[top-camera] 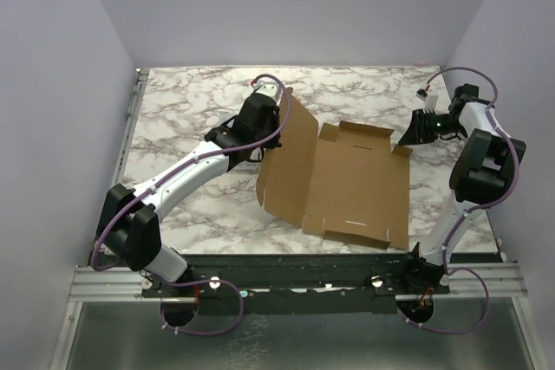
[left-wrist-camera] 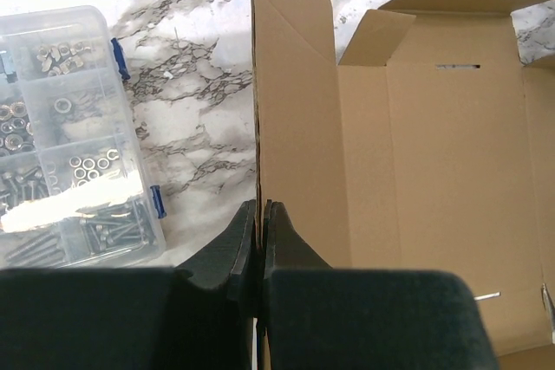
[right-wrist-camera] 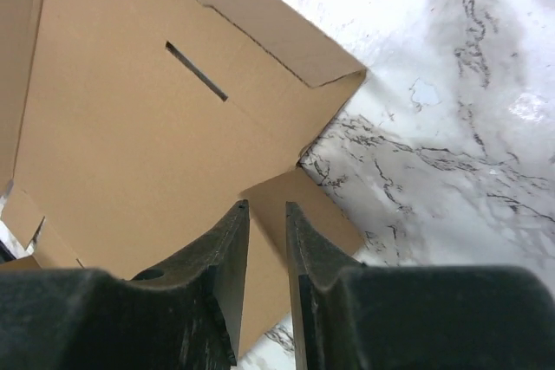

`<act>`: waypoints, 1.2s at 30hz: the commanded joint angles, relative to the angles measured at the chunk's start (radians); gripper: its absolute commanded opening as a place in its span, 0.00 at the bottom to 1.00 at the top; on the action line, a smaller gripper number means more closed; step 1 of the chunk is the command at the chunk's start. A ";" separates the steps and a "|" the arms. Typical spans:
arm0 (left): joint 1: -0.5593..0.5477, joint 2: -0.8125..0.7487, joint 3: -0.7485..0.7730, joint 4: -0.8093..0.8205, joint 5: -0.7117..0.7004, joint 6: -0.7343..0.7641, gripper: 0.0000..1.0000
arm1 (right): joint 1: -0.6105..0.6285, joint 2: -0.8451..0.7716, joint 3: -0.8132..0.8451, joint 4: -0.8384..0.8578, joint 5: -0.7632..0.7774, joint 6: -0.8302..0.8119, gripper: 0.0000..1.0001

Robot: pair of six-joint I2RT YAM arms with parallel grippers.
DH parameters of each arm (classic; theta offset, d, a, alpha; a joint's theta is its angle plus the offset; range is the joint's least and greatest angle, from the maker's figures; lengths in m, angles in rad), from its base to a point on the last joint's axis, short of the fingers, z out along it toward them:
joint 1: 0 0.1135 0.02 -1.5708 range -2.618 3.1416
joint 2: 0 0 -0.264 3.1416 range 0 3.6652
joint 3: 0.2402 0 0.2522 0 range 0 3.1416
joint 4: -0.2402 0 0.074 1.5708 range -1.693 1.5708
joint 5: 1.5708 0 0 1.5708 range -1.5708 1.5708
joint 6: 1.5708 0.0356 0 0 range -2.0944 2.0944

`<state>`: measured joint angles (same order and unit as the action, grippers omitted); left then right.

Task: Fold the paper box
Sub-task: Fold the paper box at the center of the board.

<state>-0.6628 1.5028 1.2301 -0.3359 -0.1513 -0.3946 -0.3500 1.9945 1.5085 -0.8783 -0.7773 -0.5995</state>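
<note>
The paper box (top-camera: pixel 355 184) is a brown die-cut cardboard sheet lying mostly flat on the marble table. Its large left panel (top-camera: pixel 290 153) stands raised. My left gripper (top-camera: pixel 277 130) is shut on the edge of that panel, and in the left wrist view the cardboard edge (left-wrist-camera: pixel 257 84) runs straight up from between the closed fingers of the left gripper (left-wrist-camera: pixel 261 207). My right gripper (top-camera: pixel 408 138) hovers at the sheet's far right corner. Seen from the right wrist, the right gripper (right-wrist-camera: pixel 267 207) has a narrow gap with nothing in it, above a small corner flap (right-wrist-camera: pixel 308 205) of the paper box (right-wrist-camera: pixel 130 127).
A clear plastic compartment case (left-wrist-camera: pixel 69 136) of screws and nuts lies on the marble to the left of the raised panel. Purple-grey walls close in the table (top-camera: pixel 199 101) at the back and on both sides. A metal rail (top-camera: pixel 295 279) runs along the near edge.
</note>
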 commanded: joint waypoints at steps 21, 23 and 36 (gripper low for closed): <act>-0.007 -0.173 -0.087 0.294 0.106 0.255 0.00 | -0.045 0.108 0.071 -0.253 -0.053 -0.153 0.30; -0.010 -0.201 -0.115 0.346 0.127 0.320 0.00 | -0.045 0.102 0.108 -0.253 -0.050 -0.155 0.33; -0.014 -0.342 -0.222 0.466 0.206 0.504 0.00 | -0.102 0.113 0.349 -0.460 -0.234 -0.407 0.56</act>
<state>-0.6716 1.1973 1.0271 0.0383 0.0044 0.0517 -0.4507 2.0853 1.8084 -1.1946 -0.9180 -0.8719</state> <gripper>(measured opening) 0.036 0.544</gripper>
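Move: The left gripper grips the top edge of the paper box's tall left side panel; the middle of the box floor lies about 21 cm to its right, 5 cm back and 17 cm below, with the parts case some 11 cm left and 5 cm ahead. Close under the right gripper is the small corner flap, some 2 cm back, 1 cm left and 3 cm down; the far wall's middle is about 10 cm left and 4 cm ahead. Keep the left gripper shut on the side panel and, slowly at first, raise it about 11 cm, tipping its fingers up some 30 degrees while swinging them clockwise. Meanwhile draw the half-open right gripper back and slightly down by the corner flap, then lift it forward and right, opening it wider, to finish just outside the box's far right corner. ##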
